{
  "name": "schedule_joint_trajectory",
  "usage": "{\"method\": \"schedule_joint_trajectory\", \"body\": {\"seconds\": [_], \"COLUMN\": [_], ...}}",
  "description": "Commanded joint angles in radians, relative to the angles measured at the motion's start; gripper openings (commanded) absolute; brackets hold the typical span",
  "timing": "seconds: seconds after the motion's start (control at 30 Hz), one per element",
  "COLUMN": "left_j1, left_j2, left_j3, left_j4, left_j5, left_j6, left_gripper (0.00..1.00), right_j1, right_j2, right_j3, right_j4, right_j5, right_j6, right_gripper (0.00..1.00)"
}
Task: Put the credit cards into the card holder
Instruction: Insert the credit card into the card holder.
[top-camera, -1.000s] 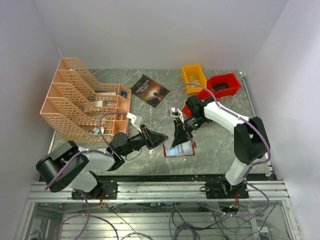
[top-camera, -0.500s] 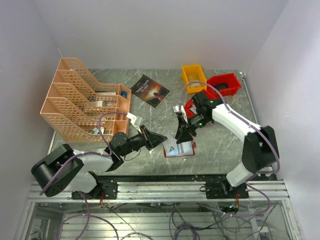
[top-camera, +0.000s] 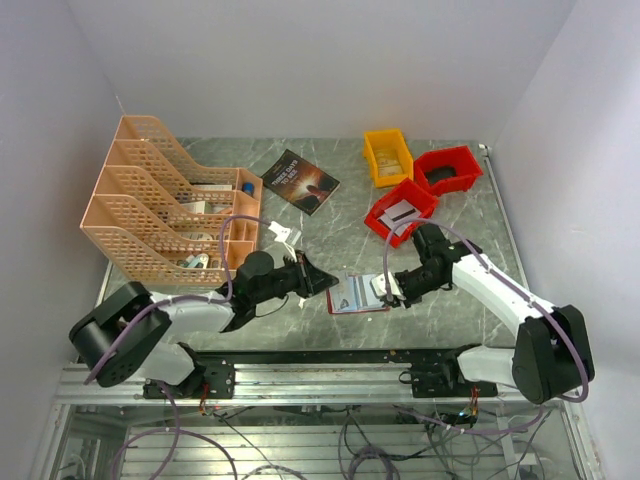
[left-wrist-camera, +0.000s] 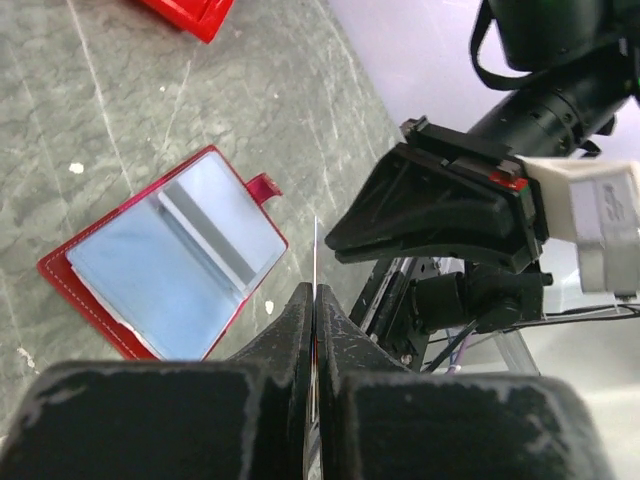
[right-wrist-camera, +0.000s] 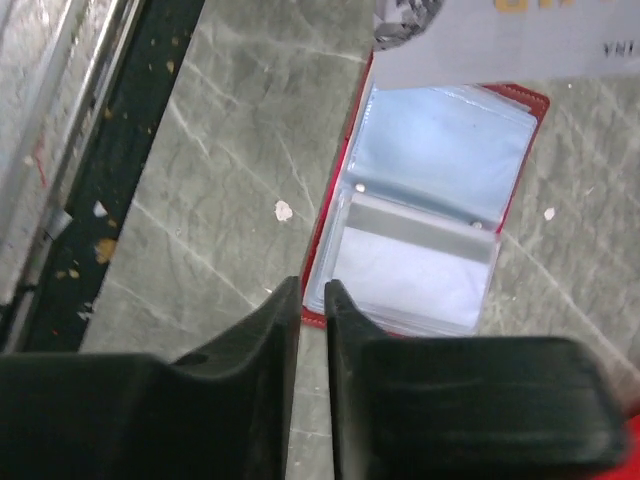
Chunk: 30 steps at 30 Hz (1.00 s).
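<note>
The card holder lies open on the marble table, red with pale clear pockets. My left gripper sits just left of it, shut on a thin credit card that I see edge-on between the fingers. My right gripper is low at the holder's right end. Its jaws stand a narrow gap apart with nothing between them, over the holder's near edge. A pale card with orange print shows at the top of the right wrist view, over the holder's far end.
An orange mesh file rack fills the back left, with a dark book beside it. A yellow bin and two red bins stand at the back right. The metal rail runs along the near edge.
The right gripper has swung from above the holder down to its right end, and its jaws have parted. The left gripper has closed fully on the card and edged toward the holder.
</note>
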Motion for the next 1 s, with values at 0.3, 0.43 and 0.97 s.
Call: {"method": "schedule_joint_trajectory", "body": {"seconds": [0.3, 0.43, 0.97], "left_j1": [0.006, 0.005, 0.006], "left_j2": [0.227, 0.289, 0.458], "left_j3": [0.063, 0.072, 0.088], "left_j4": [0.144, 0.188, 0.348], "left_j5": [0.011, -0.002, -0.014], "left_j6": [-0.104, -0.132, -0.190], "left_gripper": [0.07, 0.07, 0.07], "right_j1": [0.095, 0.127, 0.139], "right_j2": [0.113, 0.133, 0.188], "right_j3": [-0.036, -0.046, -0.046], "right_j4": [0.029, 0.069, 0.135], "right_j5": [0.162, 0.196, 0.287], "right_j6": [-0.117, -0.076, 0.018], "right_gripper": [0.00, 0.00, 0.00]}}
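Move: The card holder lies open below my left hand, which holds a card: its middle is about 5 cm to the right, 2 cm ahead and 14 cm down. From my empty right hand the holder's middle is roughly 4 cm ahead, 5 cm to the left and 7 cm below. The red bin stands about 18 cm beyond the holder and 10 cm to its right; the magazine is some 27 cm ahead of my left hand and 9 cm to its left. I lower my left hand about 7.5 cm towards the open card holder, easing a few centimetres right and forward and rolling its forward side down some 15 degrees, the card still pinched. Meanwhile I shut my empty right fingers, sink about 6 cm beside the holder's near right corner and tip them steeper; whether they touch it can't be told. ##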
